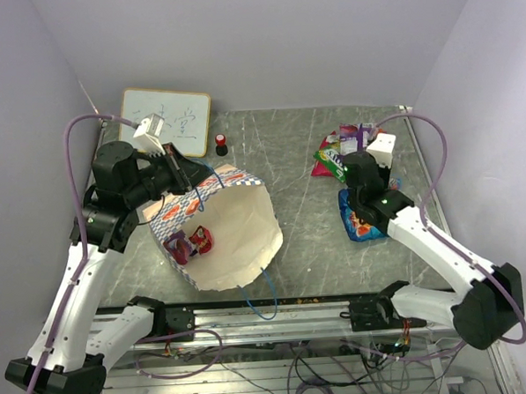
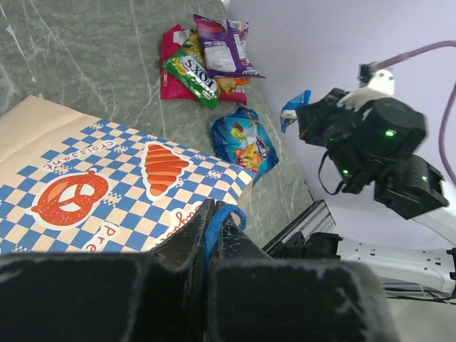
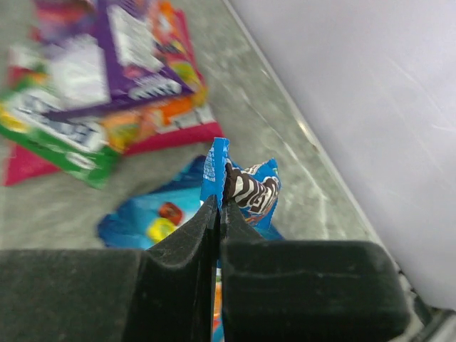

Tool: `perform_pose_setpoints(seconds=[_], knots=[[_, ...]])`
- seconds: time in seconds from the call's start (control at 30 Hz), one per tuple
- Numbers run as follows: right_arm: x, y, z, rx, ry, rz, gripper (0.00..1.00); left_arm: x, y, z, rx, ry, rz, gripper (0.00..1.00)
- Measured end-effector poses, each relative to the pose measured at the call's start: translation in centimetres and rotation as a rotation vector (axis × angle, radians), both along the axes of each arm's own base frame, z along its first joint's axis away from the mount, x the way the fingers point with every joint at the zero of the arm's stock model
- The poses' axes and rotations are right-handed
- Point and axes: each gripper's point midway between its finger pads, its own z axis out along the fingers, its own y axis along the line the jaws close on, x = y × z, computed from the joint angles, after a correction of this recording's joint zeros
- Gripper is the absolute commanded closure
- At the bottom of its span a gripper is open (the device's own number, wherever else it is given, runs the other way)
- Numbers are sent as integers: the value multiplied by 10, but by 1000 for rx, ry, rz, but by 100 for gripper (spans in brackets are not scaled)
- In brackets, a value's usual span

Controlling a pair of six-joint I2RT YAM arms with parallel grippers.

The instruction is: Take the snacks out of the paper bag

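Observation:
The paper bag [image 1: 234,229] lies on its side with its mouth towards the near right, and red snacks [image 1: 188,243] show inside it. My left gripper [image 2: 211,222] is shut on the bag's blue cord handle [image 2: 226,211] at the checkered band [image 2: 107,182]. My right gripper [image 3: 219,203] is shut on the edge of a small blue packet [image 3: 253,187], held high above a larger blue packet [image 3: 146,217]. Beyond these lies a pile of purple [image 3: 132,50], green [image 3: 57,135] and pink packets. In the top view the pile [image 1: 338,151] sits at the far right, behind the right gripper [image 1: 361,190].
A framed whiteboard [image 1: 165,121] leans at the far left, with a small red-and-black knob [image 1: 221,144] beside it. Purple walls close in the table on three sides. A metal rail [image 1: 278,315] with cables runs along the near edge.

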Motion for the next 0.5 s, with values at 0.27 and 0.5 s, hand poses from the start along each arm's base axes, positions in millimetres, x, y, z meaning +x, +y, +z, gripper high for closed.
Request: perform_pose_setpoints(seconds=[0.27, 0.5], knots=[[-15, -50, -63, -173, 228, -103, 100, 0, -1, -2, 0, 7, -6, 93], [-8, -26, -120, -57, 359, -24, 100, -5, -3, -10, -4, 27, -30, 93]])
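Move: The right hand already holds the small blue snack; the big blue bag it is bringing it to lies almost straight below, about 20 cm down, a couple of centimetres back and 1 cm left. The green bag is roughly 11 cm ahead and 8 cm left of the hand, the purple bag some 17 cm straight ahead, both also near table level. From the left hand, the big blue bag is about 38 cm right, 4 cm ahead and 34 cm below. Keeping the small blue snack pinched, the right hand sinks steadily by about 12 cm towards the big blue bag on the table, swinging some 5 cm to the right at first and then coming roughly half of that back left. As it goes down the wrist tips the fingers about 20 degrees further downward, and they stay shut on the snack rather than letting go. ##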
